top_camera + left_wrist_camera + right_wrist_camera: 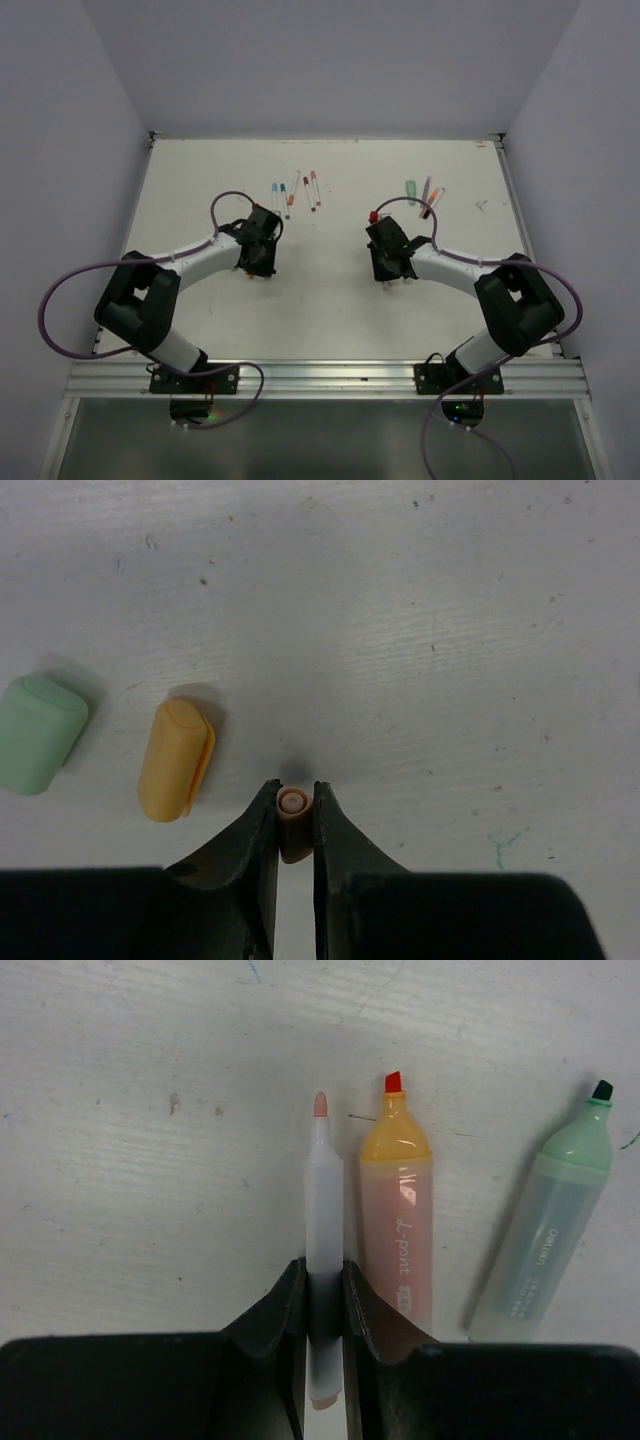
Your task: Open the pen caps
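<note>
My left gripper (295, 789) is shut on a small peach pen cap (291, 820), end-on between the fingertips just above the table. To its left, an orange cap (177, 760) and a mint green cap (40, 733) lie on the table. My right gripper (323, 1265) is shut on a slim white pen (322, 1190) whose peach tip is bare. Beside it lie an uncapped orange highlighter (397, 1210) and an uncapped pale green highlighter (550, 1230). From above, the left gripper (262, 268) and right gripper (392, 272) sit mid-table, apart.
Several slim pens (297, 190) lie at the back centre of the white table (330, 320). More pens (425, 195) lie at the back right. A small red thing (374, 215) sits by the right wrist. Walls close in on three sides.
</note>
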`<state>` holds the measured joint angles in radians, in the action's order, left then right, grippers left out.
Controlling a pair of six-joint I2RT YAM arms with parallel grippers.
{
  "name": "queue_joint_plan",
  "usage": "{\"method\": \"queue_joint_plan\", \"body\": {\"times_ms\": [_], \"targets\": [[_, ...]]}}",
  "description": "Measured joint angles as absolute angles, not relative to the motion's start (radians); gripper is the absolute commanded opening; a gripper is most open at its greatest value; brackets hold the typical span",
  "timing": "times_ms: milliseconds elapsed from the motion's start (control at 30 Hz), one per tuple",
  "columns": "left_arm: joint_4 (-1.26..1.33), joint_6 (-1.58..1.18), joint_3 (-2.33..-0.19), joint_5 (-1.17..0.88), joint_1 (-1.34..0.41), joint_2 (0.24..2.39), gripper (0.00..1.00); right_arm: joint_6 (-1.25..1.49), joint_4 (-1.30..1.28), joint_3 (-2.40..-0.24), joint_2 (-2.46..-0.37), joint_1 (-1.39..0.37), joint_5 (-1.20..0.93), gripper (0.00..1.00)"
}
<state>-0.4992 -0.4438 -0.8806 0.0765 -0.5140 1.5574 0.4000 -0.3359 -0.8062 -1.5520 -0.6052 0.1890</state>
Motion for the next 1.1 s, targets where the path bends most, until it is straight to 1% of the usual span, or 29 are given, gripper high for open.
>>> {"method": "queue_joint_plan", "body": {"times_ms": [67,100,133,167,200,233,267,333,367,433,467,533,567,633,667,767,933,1100], "targets": [[-0.507,-0.44,-0.879,0.102,-0.514,1.565,0.2,0.4,-0.338,-0.806,-1.552,-0.592,0.194,0.23],[-0.51,-0.437,-0.879,0.113,-0.514,1.567,0.25,0.398,-0.339,-0.806,-1.552,-0.587,0.197,0.27],[-0.513,-0.433,-0.879,0.121,-0.514,1.569,0.28,0.397,-0.34,-0.806,-1.552,-0.584,0.199,0.35],[-0.514,-0.43,-0.879,0.129,-0.514,1.57,0.31,0.396,-0.341,-0.807,-1.551,-0.584,0.199,0.38],[-0.515,-0.428,-0.879,0.133,-0.514,1.57,0.36,0.391,-0.342,-0.808,-1.549,-0.583,0.197,0.42],[-0.515,-0.426,-0.879,0.136,-0.514,1.57,0.38,0.387,-0.343,-0.809,-1.547,-0.583,0.194,0.47],[-0.514,-0.425,-0.879,0.136,-0.514,1.57,0.44,0.385,-0.345,-0.811,-1.542,-0.583,0.191,0.49],[-0.514,-0.424,-0.879,0.136,-0.514,1.57,0.49,0.38,-0.351,-0.822,-1.522,-0.583,0.187,0.51],[-0.515,-0.425,-0.879,0.136,-0.514,1.569,0.56,0.378,-0.354,-0.831,-1.512,-0.583,0.187,0.52],[-0.518,-0.423,-0.882,0.135,-0.514,1.568,0.64,0.371,-0.358,-0.864,-1.488,-0.583,0.187,0.54],[-0.521,-0.423,-0.886,0.134,-0.514,1.566,0.71,0.367,-0.359,-0.884,-1.479,-0.583,0.187,0.55],[-0.529,-0.423,-0.9,0.131,-0.514,1.556,0.77,0.357,-0.355,-0.928,-1.472,-0.583,0.186,0.56],[-0.533,-0.424,-0.91,0.129,-0.514,1.546,0.82,0.353,-0.354,-0.947,-1.472,-0.583,0.183,0.56],[-0.541,-0.424,-0.933,0.126,-0.514,1.523,0.88,0.345,-0.349,-0.992,-1.482,-0.583,0.173,0.56],[-0.542,-0.424,-0.947,0.124,-0.514,1.508,0.93,0.341,-0.346,-1.019,-1.496,-0.583,0.165,0.56],[-0.539,-0.426,-0.996,0.122,-0.513,1.459,1.0,0.336,-0.321,-1.108,-1.572,-0.583,0.157,0.56],[-0.499,-0.426,-1.025,0.117,-0.479,1.377,1.0,0.326,-0.253,-1.266,-1.764,-0.583,0.139,0.56],[-0.389,-0.428,-0.975,0.108,-0.375,1.281,1.0,0.305,-0.207,-1.442,-1.955,-0.583,0.142,0.56]]}}
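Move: Right at the right hand, the uncapped white pen is still gripped, with the orange highlighter about 3 cm ahead and 3 cm to the right, and the green one some 4 cm ahead and 7 cm right. The pink pen waits about 31 cm ahead and 20 cm left, the maroon pen 2 cm left of it. From the left hand, which holds the pen's cap, the pink pen is about 31 cm ahead and 12 cm right; the yellow cap lies 5 cm left and 2 cm ahead. Easing about 1 cm rightward, the right hand opens about halfway to let go of the white pen beside the orange highlighter, rises some 10 cm, then sweeps forward about 17 cm and leftward towards the pink pen, sinking slightly at the end. The left hand shifts 1 cm left, opens wide to release the cap by the yellow cap, then climbs about 13 cm and forward, its fingers tilting outward some 25 degrees. ##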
